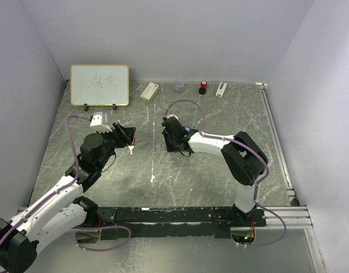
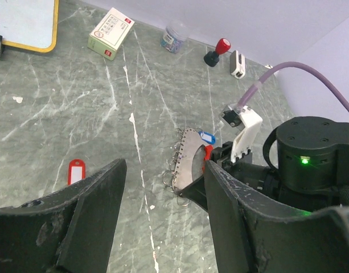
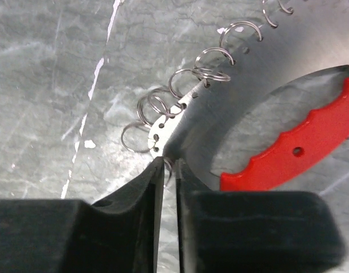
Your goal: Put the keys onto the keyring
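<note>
The keyring [image 3: 231, 74] is a curved metal plate with several wire rings along its edge and a red grip [image 3: 294, 151]. My right gripper [image 3: 169, 166] is slightly open at the small ring at the plate's lower end. In the left wrist view the keyring [image 2: 188, 162] lies flat on the table. A blue-headed key [image 2: 206, 137] lies just behind it. A red-headed key [image 2: 76, 170] lies flat on the table, left of my left finger. My left gripper [image 2: 165, 165] is open and empty, facing the keyring from close by. From above, both grippers [image 1: 127, 136] [image 1: 167, 137] sit mid-table.
A whiteboard [image 1: 99, 85] leans at the back left. Along the back edge stand a small box [image 1: 149, 91], a clear jar [image 1: 179, 86], a red-topped stamp [image 1: 203, 86] and a white device [image 1: 221, 89]. Walls close three sides.
</note>
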Available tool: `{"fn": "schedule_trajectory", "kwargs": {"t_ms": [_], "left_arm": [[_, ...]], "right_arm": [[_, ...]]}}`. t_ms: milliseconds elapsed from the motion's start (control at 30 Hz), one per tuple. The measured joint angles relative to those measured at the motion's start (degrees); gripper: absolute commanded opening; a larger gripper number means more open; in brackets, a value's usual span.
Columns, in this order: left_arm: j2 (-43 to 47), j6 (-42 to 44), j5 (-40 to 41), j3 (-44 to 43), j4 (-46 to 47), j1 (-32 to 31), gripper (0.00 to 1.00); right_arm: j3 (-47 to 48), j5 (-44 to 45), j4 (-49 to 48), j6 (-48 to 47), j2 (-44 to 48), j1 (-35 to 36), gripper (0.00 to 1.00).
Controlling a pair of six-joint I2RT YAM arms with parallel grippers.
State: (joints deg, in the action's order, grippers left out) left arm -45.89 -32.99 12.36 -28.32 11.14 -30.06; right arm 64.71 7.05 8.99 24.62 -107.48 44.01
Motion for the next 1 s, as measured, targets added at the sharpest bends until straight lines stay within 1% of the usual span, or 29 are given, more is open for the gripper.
{"fn": "schedule_trajectory", "kwargs": {"t_ms": [100, 300, 367, 433, 533, 600, 733, 833, 1000], "left_arm": [[0.0, 0.0, 0.0, 0.0, 0.0, 0.0, 0.68], [0.0, 0.0, 0.0, 0.0, 0.0, 0.0, 0.68], [0.0, 0.0, 0.0, 0.0, 0.0, 0.0, 0.67], [0.0, 0.0, 0.0, 0.0, 0.0, 0.0, 0.67], [0.0, 0.0, 0.0, 0.0, 0.0, 0.0, 0.67], [0.1, 0.0, 0.0, 0.0, 0.0, 0.0, 0.68], [0.5, 0.0, 0.0, 0.0, -0.3, 0.0, 0.68], [1.1, 0.0, 0.0, 0.0, -0.3, 0.0, 0.68], [1.4, 0.0, 0.0, 0.0, -0.3, 0.1, 0.68]], "right_arm": [[-1.3, 1.1, 0.2, -0.6, 2.3, 0.0, 0.27], [-3.4, 2.7, -0.3, -3.8, 8.4, 0.0, 0.28], [-3.4, 2.8, -0.5, -5.8, 9.9, 0.0, 0.33], [-3.3, 2.6, -0.5, -7.6, 10.5, 0.0, 0.34], [-1.7, 2.4, 1.7, -9.8, 9.7, 0.0, 0.35], [-0.3, 2.2, 3.4, -10.8, 8.7, 0.0, 0.39], [1.6, 1.7, 6.4, -11.9, 7.5, 0.0, 0.39], [3.1, 0.1, 8.3, -11.5, 6.3, 0.0, 0.39], [3.4, -3.0, 8.5, -8.7, 5.0, 0.0, 0.38]]}}
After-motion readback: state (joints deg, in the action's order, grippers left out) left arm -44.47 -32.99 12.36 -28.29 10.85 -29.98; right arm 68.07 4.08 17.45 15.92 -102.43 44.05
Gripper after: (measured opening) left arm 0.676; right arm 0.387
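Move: My right fingertips are almost shut at the end ring on the near tip of the keyring, with the ring between them and perhaps 1 cm below my hand point. The curved plate's middle is about 6 cm ahead and 4 cm right, the red handle some 4 cm ahead and 7 right. The blue key lies 10 ahead and 9 right, the red key about 4 ahead and 13 left. From my left hand, the end ring is about 15 cm right, 2 ahead and 21 below. I part my right fingers to under half open, letting go of the end ring, and lift about 5.5 cm off it, drifting slightly right while the fingers tip up some 10 degrees. Then I sink about 2 cm, easing back and left as the tips swing down again, and finish hovering above the ring, turned roughly 10 degrees counter-clockwise. ##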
